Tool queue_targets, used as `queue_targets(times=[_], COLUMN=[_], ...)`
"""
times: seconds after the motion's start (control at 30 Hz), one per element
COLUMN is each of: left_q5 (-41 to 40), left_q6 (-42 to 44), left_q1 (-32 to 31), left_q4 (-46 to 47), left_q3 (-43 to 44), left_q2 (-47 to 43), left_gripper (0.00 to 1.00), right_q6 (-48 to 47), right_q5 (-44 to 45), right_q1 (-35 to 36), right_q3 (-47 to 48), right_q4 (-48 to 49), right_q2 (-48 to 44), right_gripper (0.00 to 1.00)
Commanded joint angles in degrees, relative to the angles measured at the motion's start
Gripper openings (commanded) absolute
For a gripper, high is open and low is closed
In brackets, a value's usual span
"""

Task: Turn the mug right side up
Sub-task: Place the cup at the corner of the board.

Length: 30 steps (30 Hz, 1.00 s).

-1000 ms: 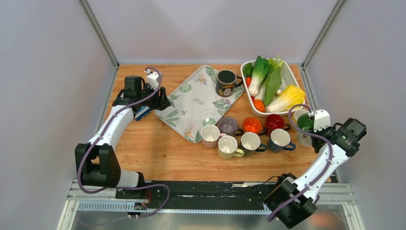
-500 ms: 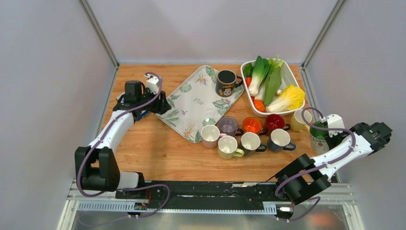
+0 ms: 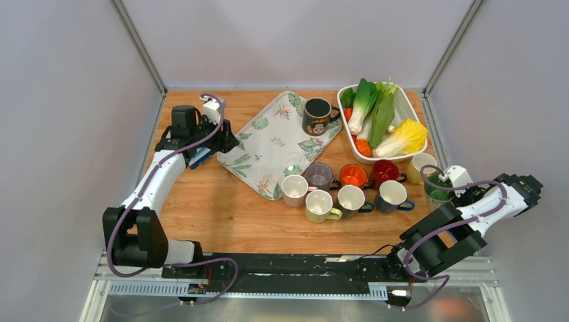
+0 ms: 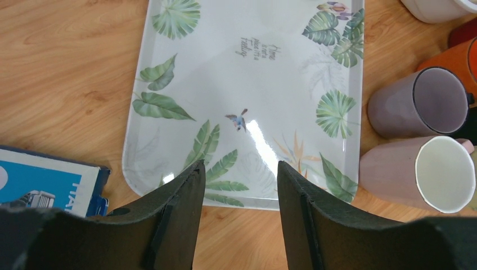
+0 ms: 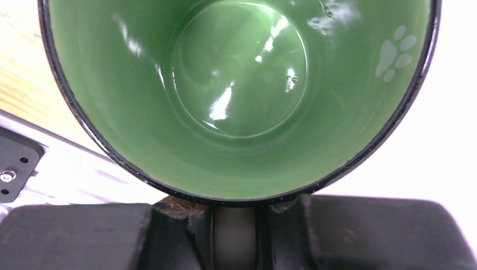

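The mug [image 3: 436, 189] is whitish outside and green inside, with a pale paw print near the rim. It sits at the table's right edge, and its green inside shows from above. The right wrist view looks straight into its mouth [image 5: 242, 84]. My right gripper [image 3: 452, 190] is shut on the mug's handle [image 5: 233, 225], which sits between the two fingers just under the rim. My left gripper [image 3: 225, 142] hangs open and empty over the near left corner of the leaf-print tray [image 4: 253, 67], its fingertips [image 4: 194, 174] wide apart.
Several upright mugs [image 3: 335, 191] cluster mid-table, with a cream mug [image 3: 421, 164] beside the held one. A dark mug [image 3: 315, 115] stands on the tray [image 3: 268, 144]. A white dish [image 3: 405, 104] holds vegetables. A blue box [image 3: 199, 157] lies left of the tray.
The right arm swung out to the right and the mug turned with it, ending slightly right of and nearer than where it was. The left gripper barely shifted and stayed open.
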Motion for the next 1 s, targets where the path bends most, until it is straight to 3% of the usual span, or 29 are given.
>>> queue_targets(times=[0.0, 0.33, 0.8, 0.97], left_q5=[0.8, -1.1, -2.6, -3.1], left_q6=[0.5, 7.0, 7.4, 7.6], left_q1=[0.3, 0.3, 0.3, 0.2], left_q4=[-1.9, -7.6, -10.1, -10.6], left_q3=[2.7, 4.8, 5.1, 5.4], left_q2=[1.0, 2.6, 1.6, 1.6], left_gripper=[0.58, 0.56, 0.56, 0.56], right_q6=[-5.0, -3.9, -16.5, -16.9], right_q5=[-8.9, -10.2, -5.8, -5.9], right_q1=[0.5, 2.1, 3.4, 3.9], right_q3=[-2.2, -7.3, -8.9, -7.9], right_q4=[5.4, 14.1, 14.1, 14.2], right_q2=[1.4, 5.7, 13.4, 16.4], right_gripper=[0.00, 0.00, 0.00, 0.00])
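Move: The right hand holds the green-lined mug by its handle. The spot for it at the board's right edge lies about 7 cm ahead, 5 cm to the left and 11 cm below. The yellow mug stands about 17 cm ahead and 8 cm left of this hand, the blue mug about 7 cm ahead and 18 cm left, both some 6 cm lower. From the left hand the spot is about 70 cm right, 15 cm back and 16 cm down. Downward first, the right hand lowers the upright mug about 6 cm towards the board while easing forward. It then levels off and creeps on forward, some 3 cm in all, turning about 10 degrees counter-clockwise as the fingers keep their pinch on the handle. The empty left hand sinks roughly 3 cm beside the tray. ##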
